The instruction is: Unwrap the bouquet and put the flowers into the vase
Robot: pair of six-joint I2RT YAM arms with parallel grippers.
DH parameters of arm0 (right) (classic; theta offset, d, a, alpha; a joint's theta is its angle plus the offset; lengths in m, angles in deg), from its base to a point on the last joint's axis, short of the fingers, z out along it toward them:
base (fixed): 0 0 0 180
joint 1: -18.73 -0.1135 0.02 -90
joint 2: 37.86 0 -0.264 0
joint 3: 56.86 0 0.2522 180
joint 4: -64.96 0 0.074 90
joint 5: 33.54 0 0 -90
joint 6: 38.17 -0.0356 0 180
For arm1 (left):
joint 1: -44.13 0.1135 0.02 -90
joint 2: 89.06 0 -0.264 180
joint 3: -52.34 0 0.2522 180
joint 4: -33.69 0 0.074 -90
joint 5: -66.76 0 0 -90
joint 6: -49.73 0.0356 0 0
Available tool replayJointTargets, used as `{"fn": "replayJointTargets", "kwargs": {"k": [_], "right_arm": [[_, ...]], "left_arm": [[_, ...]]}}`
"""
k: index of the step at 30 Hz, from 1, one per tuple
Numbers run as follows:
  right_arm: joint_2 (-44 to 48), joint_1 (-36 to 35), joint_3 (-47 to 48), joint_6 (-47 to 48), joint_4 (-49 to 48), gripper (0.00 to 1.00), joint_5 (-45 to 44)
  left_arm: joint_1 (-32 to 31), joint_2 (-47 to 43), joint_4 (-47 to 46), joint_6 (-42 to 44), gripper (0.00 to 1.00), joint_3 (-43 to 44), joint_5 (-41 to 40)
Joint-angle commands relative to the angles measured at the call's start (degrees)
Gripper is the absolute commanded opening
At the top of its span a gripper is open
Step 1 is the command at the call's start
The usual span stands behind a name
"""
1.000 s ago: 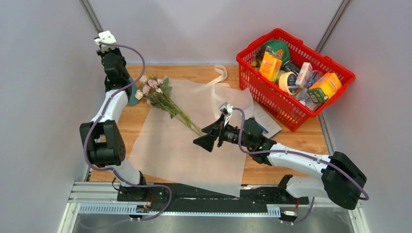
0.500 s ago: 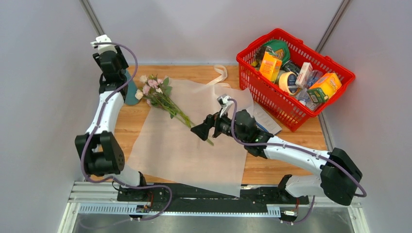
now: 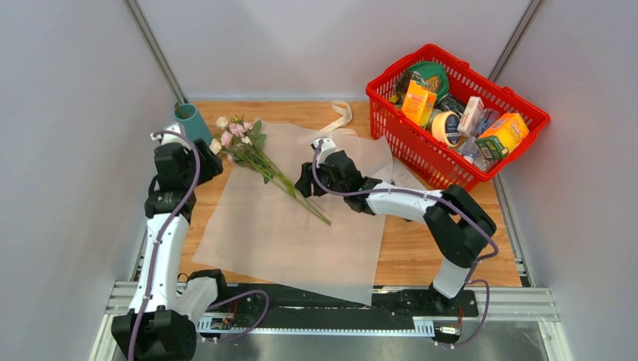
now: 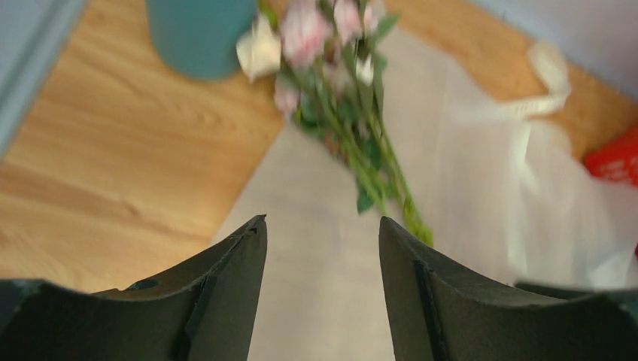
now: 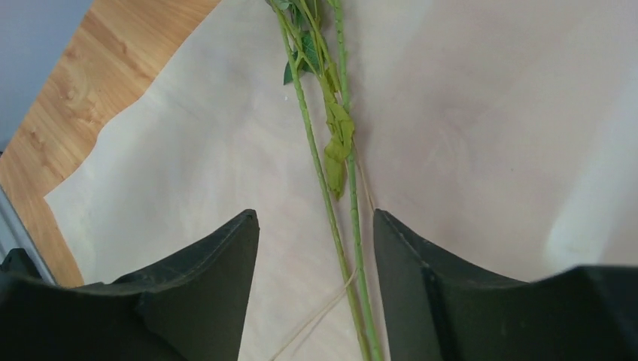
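Note:
The bouquet is undone: its white paper (image 3: 301,226) lies spread flat on the table, and the cream ribbon (image 3: 342,116) lies loose at the back. The flowers (image 3: 242,141), pink and cream roses, rest on the paper with their thin green stems (image 5: 350,248) running toward the middle. A teal vase (image 3: 192,122) stands upright at the back left, also seen in the left wrist view (image 4: 199,37). My left gripper (image 3: 211,162) (image 4: 322,222) hangs open near the paper's left edge, holding nothing. My right gripper (image 3: 303,183) (image 5: 316,214) is open, its fingers straddling the stems without touching them.
A red plastic basket (image 3: 519,113) full of boxes and tape rolls stands at the back right. A small printed card (image 3: 414,188) lies beside it under the right forearm. Grey walls close the table on the left, back and right.
My left gripper opened and drew back toward the near side. My right gripper moved down toward the stems and its jaws narrowed around them.

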Motion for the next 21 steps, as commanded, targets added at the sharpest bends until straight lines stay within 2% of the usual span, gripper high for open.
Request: {"fn": "replayJointTargets", "kwargs": {"k": [1, 4, 7, 12, 16, 21], "right_arm": [[-6.7, 0.7, 7.6, 4.0, 0.0, 0.56, 4.9], [-10.8, 0.8, 11.3, 5.5, 0.4, 0.45, 7.4], [-13.8, 0.8, 14.6, 6.6, 2.1, 0.43, 6.8], [-16.5, 1.1, 17.7, 8.2, 5.2, 0.36, 6.6], [-16.0, 0.9, 17.2, 6.9, 8.1, 0.38, 5.7], [-16.5, 1.0, 17.9, 10.1, 8.1, 0.38, 4.6]], "left_arm": [[0.3, -5.1, 4.5, -1.0, 0.65, -7.7, 9.8], [0.3, -8.8, 5.8, 0.1, 0.64, -11.7, 7.3], [0.3, -10.8, 4.4, -0.8, 0.64, -12.5, 10.2], [0.3, -11.7, 4.5, -1.3, 0.64, -12.3, 8.9], [0.3, -11.5, 4.4, -1.6, 0.64, -12.3, 10.0], [0.3, -11.3, 4.3, -1.9, 0.64, -12.3, 10.6]]}}
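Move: The flower stems lie on the opened wrapping paper about 4 cm to the right hand's left, 3 cm ahead of it and some 10 cm below. The blossoms are roughly 18 cm left and 18 cm ahead of that hand, the vase about 27 cm left and 15 cm ahead, its middle near hand height. From the empty left hand those stems are about 6 cm ahead, 14 cm right and 24 cm below. Down towards the flower stems comes the right hand, sinking about 5 cm while it slides left and somewhat forward, then easing slightly back right at the end; its fingers narrow from well open to about a third open, with the stems in view between them. The left hand, empty and still open, draws back from the vase and drops about 8 cm, swinging a little right, then lifts slightly and stops. ##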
